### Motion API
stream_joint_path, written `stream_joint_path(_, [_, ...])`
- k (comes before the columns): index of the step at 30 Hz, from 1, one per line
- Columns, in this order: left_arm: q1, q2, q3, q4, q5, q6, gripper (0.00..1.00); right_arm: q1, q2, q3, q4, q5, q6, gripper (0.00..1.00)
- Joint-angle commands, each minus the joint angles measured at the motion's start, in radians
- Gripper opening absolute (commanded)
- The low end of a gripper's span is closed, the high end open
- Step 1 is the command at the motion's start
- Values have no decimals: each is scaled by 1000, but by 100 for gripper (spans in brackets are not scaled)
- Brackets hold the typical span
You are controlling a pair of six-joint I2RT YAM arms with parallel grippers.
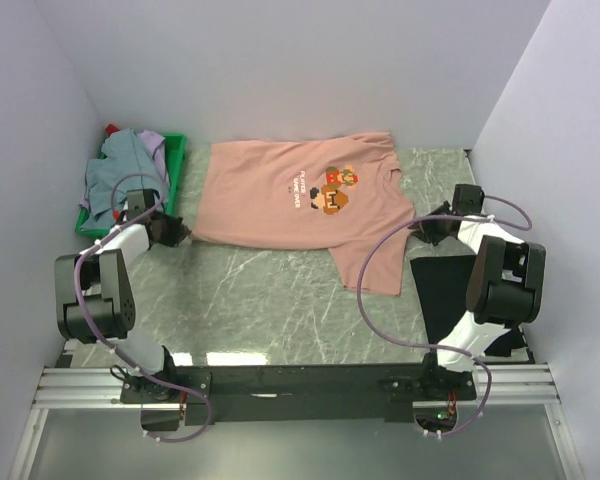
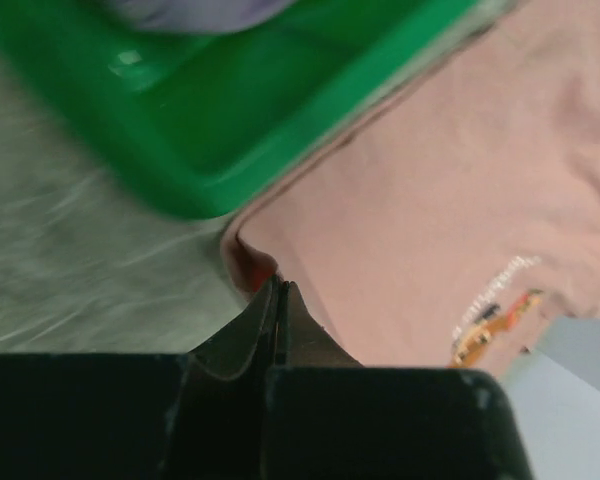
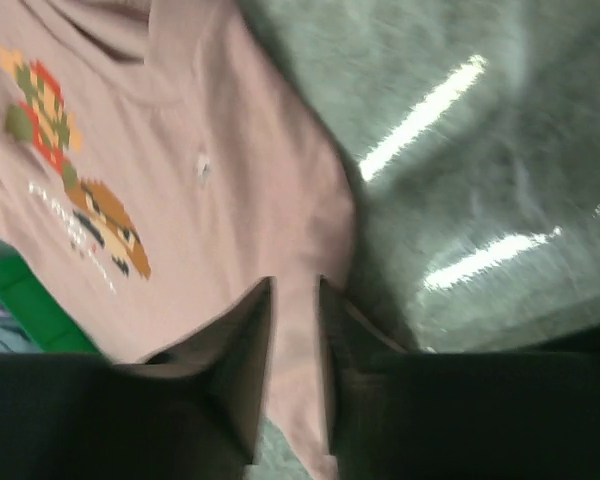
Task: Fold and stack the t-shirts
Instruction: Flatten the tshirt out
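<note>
A salmon-pink t-shirt (image 1: pixel 290 200) with a pixel-figure print lies spread, print up, across the middle of the table. My left gripper (image 1: pixel 185 236) is shut on its near left corner, right beside the crate; in the left wrist view the jaws (image 2: pixel 280 286) meet on a small fold of the pink cloth (image 2: pixel 430 190). My right gripper (image 1: pixel 421 228) sits at the shirt's right sleeve. Its jaws (image 3: pixel 295 288) stand a little apart with pink cloth (image 3: pixel 230 150) lying below them. A black t-shirt (image 1: pixel 442 290) lies flat at the near right. Grey-blue (image 1: pixel 120 172) and lavender (image 1: pixel 158 148) t-shirts are heaped in the crate.
A green plastic crate (image 1: pixel 176 165) stands at the back left against the wall, close to my left gripper; its rim (image 2: pixel 240 120) fills the top of the left wrist view. White walls close in the table on three sides. Marbled grey tabletop (image 1: pixel 270 300) shows in front.
</note>
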Motion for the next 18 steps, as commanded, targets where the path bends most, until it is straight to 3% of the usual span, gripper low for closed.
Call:
stream_joint_path(1, [-12,-91,-34,2,-104,26,1,7,-103,-43,42,89,-26,36])
stream_joint_path(2, [-12,-99,-43,-2,-106,25,1,12,-115,-56,45,102,-32,52])
stream_joint_path(4, [-20,-99,-60,-8,-106,32,1,30,-158,-73,13,134,-59,61])
stream_joint_path(13, [-25,-143,-83,-84,-134,72,1,254,-445,-276,-156,333,-95,64])
stream_joint_path(18, [-29,-148,-102,-79,-132,80,1,300,-614,-412,-187,393,-46,63])
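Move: Down by the shirt's right edge, the right hand has the outer corner of the lower sleeve some 20 cm back and 5 cm to its left, about 2 cm lower. From that hand the black mat is roughly 24 cm back and 12 cm right, the cartoon print some 14 cm ahead and 27 cm left. In the left hand's shut fingers is the shirt's held corner; the green bin lies about 16 cm ahead of that hand and 19 cm left. Swinging back about 12 cm and 6 cm left, the right hand leaves the shirt's edge and heads for the lower sleeve, rising some 3 cm on the way before sinking again. Its barely parted fingers spread wide and it rolls around 15 degrees, left side down. Still pinching its corner, the left hand drags the cloth back about 4 cm, low over the table. ##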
